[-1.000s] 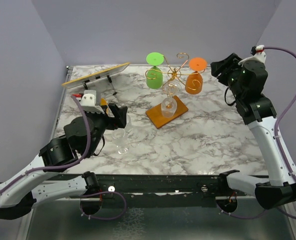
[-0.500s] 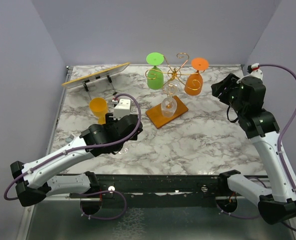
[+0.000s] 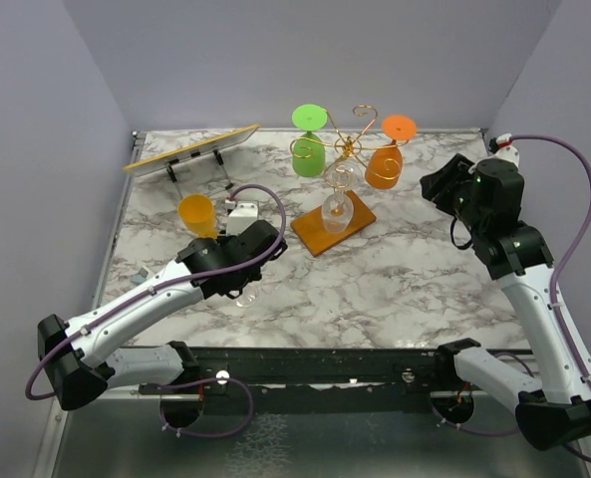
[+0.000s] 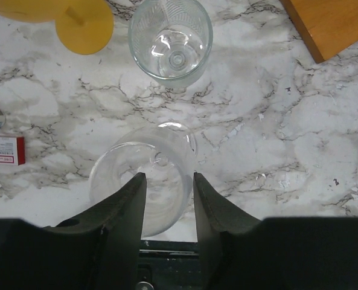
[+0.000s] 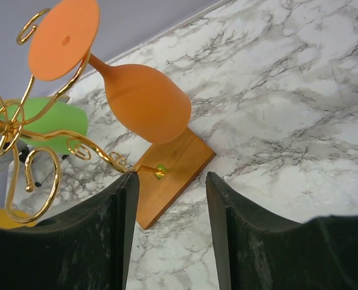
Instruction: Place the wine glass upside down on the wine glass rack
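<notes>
A clear wine glass [image 4: 160, 151] stands on the marble just under my left gripper [image 4: 169, 175]. The closing fingers straddle one side of its rim from above; contact cannot be made out. In the top view its foot [image 3: 243, 296] shows below the left gripper [image 3: 243, 275]. A second clear glass [image 4: 169, 39] stands just beyond it. The gold wire rack [image 3: 347, 149] on its orange-brown base [image 3: 315, 237] holds a green glass [image 3: 308, 151], an orange glass [image 3: 386, 164] and a clear glass [image 3: 337, 209], all upside down. My right gripper [image 3: 437, 185] is open and empty, right of the rack [image 5: 28, 136].
A yellow glass [image 3: 196, 213] stands left of my left gripper; its foot [image 4: 84, 25] shows in the wrist view. A tilted yellow-edged board [image 3: 190, 149] on legs stands at the back left. A small red and white item [image 4: 3, 151] lies at the left.
My left arm has come down, moving its gripper over the clear glass. My right gripper has dropped a little and come slightly nearer. The glasses have not moved.
</notes>
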Robot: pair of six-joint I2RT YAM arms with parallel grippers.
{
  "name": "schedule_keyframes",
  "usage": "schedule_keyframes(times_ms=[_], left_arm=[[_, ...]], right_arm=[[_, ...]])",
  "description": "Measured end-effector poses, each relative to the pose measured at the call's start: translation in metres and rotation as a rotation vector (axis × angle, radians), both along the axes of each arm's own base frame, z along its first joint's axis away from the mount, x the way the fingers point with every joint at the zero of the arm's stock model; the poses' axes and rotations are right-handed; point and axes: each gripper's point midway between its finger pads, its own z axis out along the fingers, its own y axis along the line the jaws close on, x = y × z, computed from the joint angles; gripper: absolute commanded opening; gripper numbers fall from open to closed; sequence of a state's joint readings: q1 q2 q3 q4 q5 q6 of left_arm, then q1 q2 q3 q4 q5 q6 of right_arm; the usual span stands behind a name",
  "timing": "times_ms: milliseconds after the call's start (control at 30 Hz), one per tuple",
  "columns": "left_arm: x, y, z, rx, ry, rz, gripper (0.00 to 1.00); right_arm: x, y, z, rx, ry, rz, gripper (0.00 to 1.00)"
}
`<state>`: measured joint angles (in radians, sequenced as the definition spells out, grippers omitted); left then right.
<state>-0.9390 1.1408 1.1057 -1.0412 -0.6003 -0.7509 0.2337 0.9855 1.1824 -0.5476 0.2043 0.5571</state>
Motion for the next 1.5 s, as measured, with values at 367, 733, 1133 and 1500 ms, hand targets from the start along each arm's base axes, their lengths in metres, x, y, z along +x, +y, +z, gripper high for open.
schedule_keyframes(times_ms=[367,733,1133,1500], left_arm=[[-0.004,-0.018,-0.016,-0.074,0.111,-0.088,0.00],[-0.026,-0.058,-0.006,-0.221,0.203,-0.317,0.00],[-0.047,-0.126,0.065,-0.514,0.078,-0.626,0.00],[-0.059,-0.168,0.089,-0.549,-0.113,-0.722,0.00]], right_arm=[[-0.006,0.003,-0.012,0.062,0.023,-0.009,0.49],[-0.024,0.002,-0.003,0.125,-0.017,-0.019,0.50],[-0.055,0.013,-0.016,0.273,0.007,0.006,0.50],[-0.096,0.053,-0.074,0.617,0.243,0.066,0.49]])
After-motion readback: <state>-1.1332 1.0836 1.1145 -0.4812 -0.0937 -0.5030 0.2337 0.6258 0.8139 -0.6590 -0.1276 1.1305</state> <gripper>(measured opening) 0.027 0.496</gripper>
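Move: The clear wine glass stands upright under the left hand, its middle about 3 cm to the left and some 9 cm below, its right-hand wall already between the open fingers. The ribbed glass stands about 10 cm beyond the wine glass, the yellow goblet some 15 cm farther out and 12 cm to its left, and the rack's wooden base roughly 20 cm beyond and 24 cm to its right. From the right hand, the wine glass is about 12 cm back, 46 cm left and 23 cm below. Down barely 1.5 cm, the left hand shuts its fingers on the wine glass's right-hand wall near the rim, then carries it rightward about 17 cm, rising some 10 cm and drawing back a little, turning clockwise and tilting so the foot swings right. The empty right hand, still half open, comes back, down and left towards the glass, rolling its left side up. ##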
